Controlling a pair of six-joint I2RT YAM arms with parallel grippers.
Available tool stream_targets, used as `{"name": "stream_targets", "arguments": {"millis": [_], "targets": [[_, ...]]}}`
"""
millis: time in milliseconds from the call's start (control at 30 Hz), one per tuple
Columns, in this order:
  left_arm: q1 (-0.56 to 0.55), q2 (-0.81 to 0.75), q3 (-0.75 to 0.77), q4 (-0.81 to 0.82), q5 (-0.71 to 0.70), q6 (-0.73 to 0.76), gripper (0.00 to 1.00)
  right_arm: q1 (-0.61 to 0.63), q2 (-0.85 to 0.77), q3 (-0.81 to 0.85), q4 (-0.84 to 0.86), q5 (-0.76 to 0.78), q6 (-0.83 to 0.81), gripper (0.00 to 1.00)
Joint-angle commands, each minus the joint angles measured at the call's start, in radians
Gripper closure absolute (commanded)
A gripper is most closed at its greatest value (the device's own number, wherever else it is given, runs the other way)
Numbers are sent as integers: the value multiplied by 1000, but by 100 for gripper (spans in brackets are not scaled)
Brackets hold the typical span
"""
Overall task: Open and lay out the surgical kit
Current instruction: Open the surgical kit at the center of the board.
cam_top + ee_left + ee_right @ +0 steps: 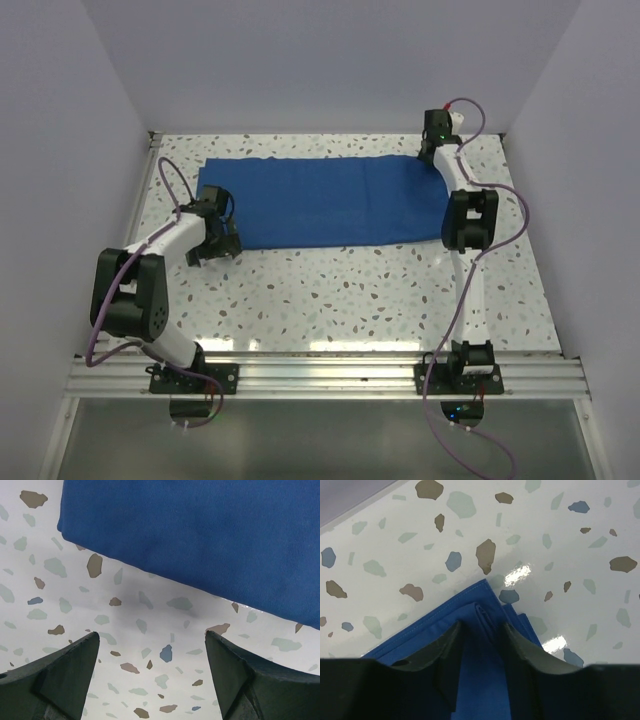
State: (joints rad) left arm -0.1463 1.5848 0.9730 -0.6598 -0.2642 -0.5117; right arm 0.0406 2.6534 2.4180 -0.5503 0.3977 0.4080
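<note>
The royal-blue cloth wrap (320,200) lies flat and folded across the far half of the table. No steel tray or instruments show; they are hidden or out of view. My left gripper (215,250) is open and empty, low over the table just in front of the cloth's near-left corner (200,540); its jaws (152,640) stand wide apart over bare tabletop. My right gripper (432,152) is at the cloth's far-right corner. In the right wrist view its jaws (481,625) are closing on a raised fold of the cloth's layered corner (470,600).
The speckled white tabletop (350,290) is walled at the left, back and right. The right arm reaches along the table's right side, over the cloth's right edge. An aluminium rail (320,375) with both arm bases runs along the near edge.
</note>
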Motion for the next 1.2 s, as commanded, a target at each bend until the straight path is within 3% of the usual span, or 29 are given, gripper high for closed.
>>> {"name": "stream_targets", "arguments": {"millis": [0, 200, 700, 1033, 1167], "targets": [[-3, 6, 32, 29, 8, 18, 10, -5, 20, 38, -5, -37, 15, 63], [-4, 12, 33, 28, 14, 18, 10, -8, -18, 6, -11, -19, 5, 100], [-6, 0, 79, 37, 29, 19, 10, 36, -314, -290, 108, -112, 6, 100], [-7, -68, 136, 12, 26, 25, 10, 127, -466, -391, 26, -125, -23, 100], [-7, -71, 159, 11, 28, 19, 10, 179, -567, -520, -10, -216, 0, 100]]}}
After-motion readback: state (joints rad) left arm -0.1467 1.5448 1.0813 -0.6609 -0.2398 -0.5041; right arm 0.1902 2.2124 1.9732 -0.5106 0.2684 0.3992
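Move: Between the right fingers, which stand part-closed, is a raised pinch of the surgical kit's blue upper layer, about 1 cm below the hand point. The kit's far right corner is some 3 cm ahead and 2 cm right; its near right corner lies about 26 cm back and 4 cm right. From the left hand the pinch is roughly 34 cm ahead and 58 cm to the right. Shut the right fingers fully on the fold of blue cloth, then draw it up and a little back before sweeping left: about 11 cm left, 9 cm up and 7 cm back, the wrist turning some 15 degrees counter-clockwise. Meanwhile raise the open left gripper about 4 cm and bring it forward nearly as far. ##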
